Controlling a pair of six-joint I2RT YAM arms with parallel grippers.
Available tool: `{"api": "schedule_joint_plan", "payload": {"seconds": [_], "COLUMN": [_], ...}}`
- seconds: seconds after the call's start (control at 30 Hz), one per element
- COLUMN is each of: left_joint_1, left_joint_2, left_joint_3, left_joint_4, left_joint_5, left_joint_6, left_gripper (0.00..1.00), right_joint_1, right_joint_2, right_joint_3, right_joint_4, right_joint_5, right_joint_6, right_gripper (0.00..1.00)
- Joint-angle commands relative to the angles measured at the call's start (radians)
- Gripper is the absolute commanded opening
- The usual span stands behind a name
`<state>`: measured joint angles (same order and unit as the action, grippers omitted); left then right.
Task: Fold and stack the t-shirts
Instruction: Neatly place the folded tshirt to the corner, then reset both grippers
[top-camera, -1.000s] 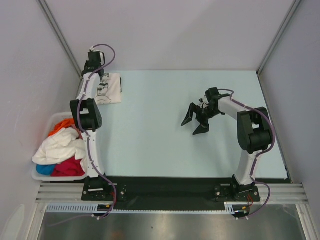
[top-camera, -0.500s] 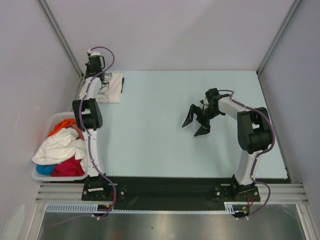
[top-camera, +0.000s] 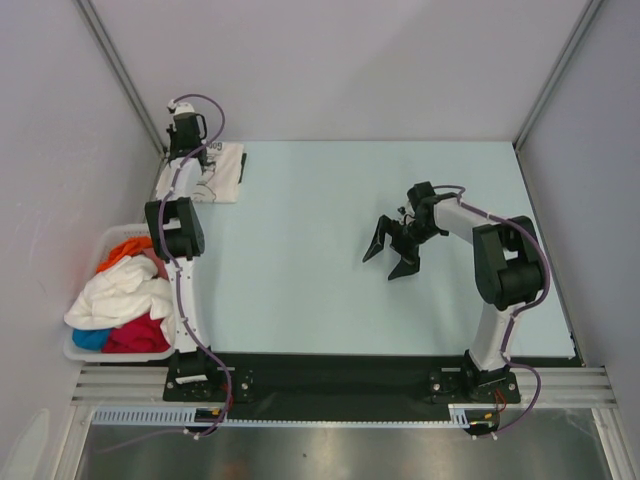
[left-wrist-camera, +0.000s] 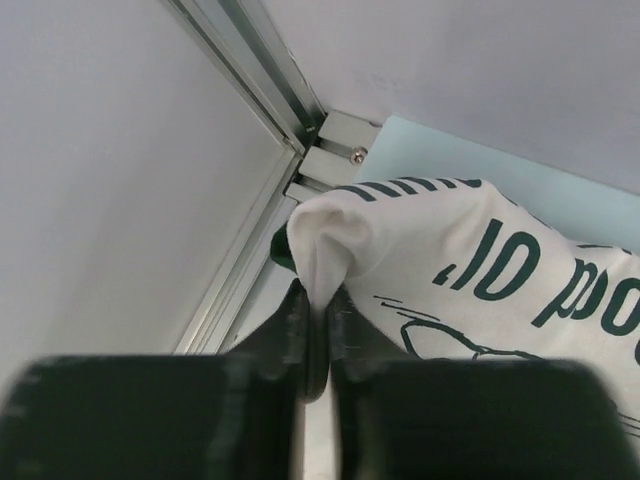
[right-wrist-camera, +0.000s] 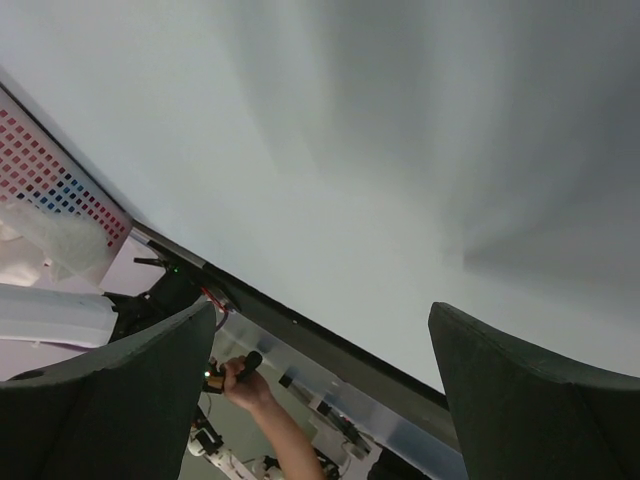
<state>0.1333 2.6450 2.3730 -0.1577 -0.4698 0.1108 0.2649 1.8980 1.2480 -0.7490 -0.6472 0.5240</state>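
Note:
A folded cream-white t-shirt (top-camera: 224, 174) with dark green print (left-wrist-camera: 500, 265) lies at the table's far left corner. My left gripper (top-camera: 189, 147) (left-wrist-camera: 318, 300) is shut on a pinched corner of it, close to the metal frame post. Other t-shirts fill the basket: white (top-camera: 115, 293), orange (top-camera: 126, 249), red (top-camera: 140, 335) and blue (top-camera: 89, 338). Over the table right of centre, my right gripper (top-camera: 389, 253) (right-wrist-camera: 323, 308) hangs open with nothing between its fingers.
The white plastic basket (top-camera: 84, 351) stands off the table's left edge beside the left arm. The enclosure's metal frame (left-wrist-camera: 262, 118) and walls close in the left corner. In the right wrist view a person's hand (right-wrist-camera: 245, 385) shows beyond the table's near rail.
My left gripper has moved further back into the left corner, pulling the cream t-shirt's corner with it. The right gripper has drifted slightly nearer, still open.

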Motion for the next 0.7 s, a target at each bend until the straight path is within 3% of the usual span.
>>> {"api": "schedule_joint_plan", "payload": {"seconds": [0.0, 0.1, 0.13, 0.23, 0.43, 0.57, 0.67], "left_joint_1": [0.006, 0.005, 0.005, 0.000, -0.043, -0.156, -0.263], "left_joint_2": [-0.007, -0.017, -0.037, -0.116, -0.359, -0.542, -0.738], "left_joint_3": [0.065, 0.060, 0.054, 0.008, -0.214, -0.395, -0.619], "left_joint_4": [0.116, 0.122, 0.122, 0.124, 0.110, 0.070, 0.044], "left_joint_5": [-0.059, -0.098, -0.116, -0.130, -0.098, -0.043, 0.049], "left_joint_6": [-0.025, -0.033, -0.043, -0.046, -0.086, -0.105, -0.209], "left_gripper": [0.18, 0.65, 0.89, 1.00, 1.00, 1.00, 1.00], "right_joint_1": [0.005, 0.008, 0.011, 0.016, 0.016, 0.016, 0.017], "right_joint_2": [-0.060, -0.073, -0.079, -0.103, -0.166, -0.241, -0.325], "right_joint_3": [-0.013, -0.031, -0.035, -0.050, -0.084, -0.134, -0.199], "right_joint_4": [0.002, 0.007, 0.008, 0.017, 0.074, 0.144, 0.200], "right_joint_5": [0.009, 0.008, 0.006, 0.011, 0.020, 0.026, 0.049], "right_joint_6": [0.013, 0.013, 0.014, 0.018, 0.045, 0.089, 0.119], "right_gripper": [0.95, 0.95, 0.95, 0.95, 0.96, 0.96, 0.97]}}
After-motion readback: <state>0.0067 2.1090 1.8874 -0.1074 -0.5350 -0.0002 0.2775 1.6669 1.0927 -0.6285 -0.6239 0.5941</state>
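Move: The left fingers still pinch the folded t-shirt's far-left corner, held slightly up; the shirt's middle lies about 11 cm to their right, 8 cm back and 6 cm lower. The table's far-left corner is some 2 cm ahead of that hand, 4 cm to its right and 7 cm below. From the idle right hand, the shirt's middle is roughly 30 cm ahead, 50 cm left and 3 cm below. Snap the left fingers wide open to let go of the t-shirt's corner, easing up and a touch outward to the left as they spread. Then pull the empty gripper away from the shirt, about 13 cm up while swinging some 8 cm right and 7 cm back, slowly first, then fast. Raise the open, empty right hand about 3 cm. ##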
